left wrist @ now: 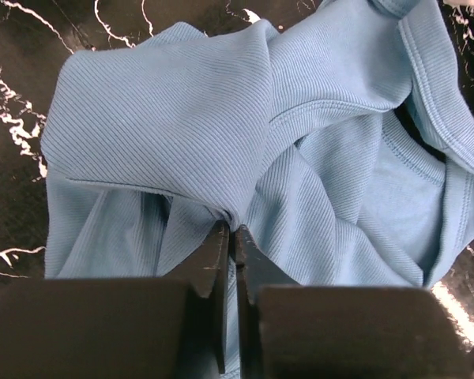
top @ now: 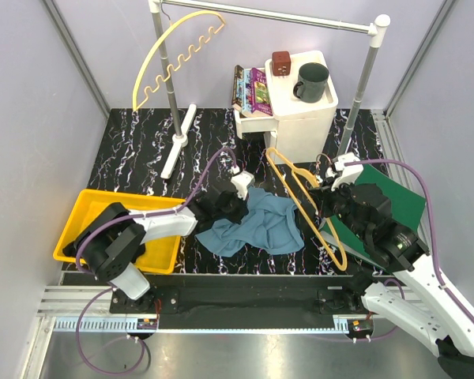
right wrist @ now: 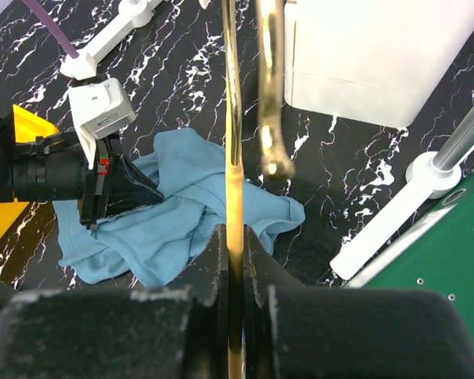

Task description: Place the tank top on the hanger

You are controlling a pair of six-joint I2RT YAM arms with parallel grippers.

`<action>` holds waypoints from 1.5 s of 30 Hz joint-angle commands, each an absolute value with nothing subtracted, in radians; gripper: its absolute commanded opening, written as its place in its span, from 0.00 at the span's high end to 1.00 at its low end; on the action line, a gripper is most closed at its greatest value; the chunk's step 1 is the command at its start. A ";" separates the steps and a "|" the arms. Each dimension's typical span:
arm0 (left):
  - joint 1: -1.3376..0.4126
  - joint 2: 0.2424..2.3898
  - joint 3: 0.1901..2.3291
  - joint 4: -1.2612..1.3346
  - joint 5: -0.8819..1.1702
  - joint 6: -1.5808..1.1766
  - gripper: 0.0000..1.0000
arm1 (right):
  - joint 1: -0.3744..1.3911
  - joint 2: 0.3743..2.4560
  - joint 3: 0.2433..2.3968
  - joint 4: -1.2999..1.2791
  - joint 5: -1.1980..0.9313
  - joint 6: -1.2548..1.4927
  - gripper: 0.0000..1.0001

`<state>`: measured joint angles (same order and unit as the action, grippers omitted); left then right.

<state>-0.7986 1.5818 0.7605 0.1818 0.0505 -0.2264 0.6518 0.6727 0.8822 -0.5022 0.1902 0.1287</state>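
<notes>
The teal-blue tank top lies crumpled on the black marbled table, mid-front. My left gripper is shut on a fold of it at its left edge; the left wrist view shows the jaws pinching bunched cloth. The orange-yellow hanger stands tilted just right of the tank top, hook toward the back. My right gripper is shut on one hanger bar; the right wrist view shows the bar clamped between the fingers, with the tank top beyond and the left gripper on it.
A yellow bin sits front left. A white rack at the back carries a pale wavy hanger. A white cabinet holds a dark mug and books. A green mat lies right.
</notes>
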 commanded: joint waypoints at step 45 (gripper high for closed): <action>-0.334 1.243 0.871 0.136 0.445 -0.546 1.00 | 0.652 0.867 0.776 -0.342 -0.262 0.181 1.00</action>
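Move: The left hand already pinches an edge of the tank top, whose middle lies about 3 cm to its right, 1 cm ahead and 3 cm below. The hanger's leading end is some 13 cm right, 8 cm ahead and 22 cm above it; the yellow tray sits 37 cm left and 2 cm back. From the right hand, holding the hanger, the tank top's middle is about 24 cm left, 4 cm ahead and 25 cm below, the green folder 17 cm right, 5 cm ahead. Keeping its pinch on the tank top's edge, the left hand hoists the cloth forward and left, then straight up, ending about 13 cm higher, its left side rolled down some 25 degrees. The right hand, still gripping the hanger, swings it counter-clockwise about 20 degrees and carries it 7 cm left, then down a similar distance with the leading end dipping over the tank top. ##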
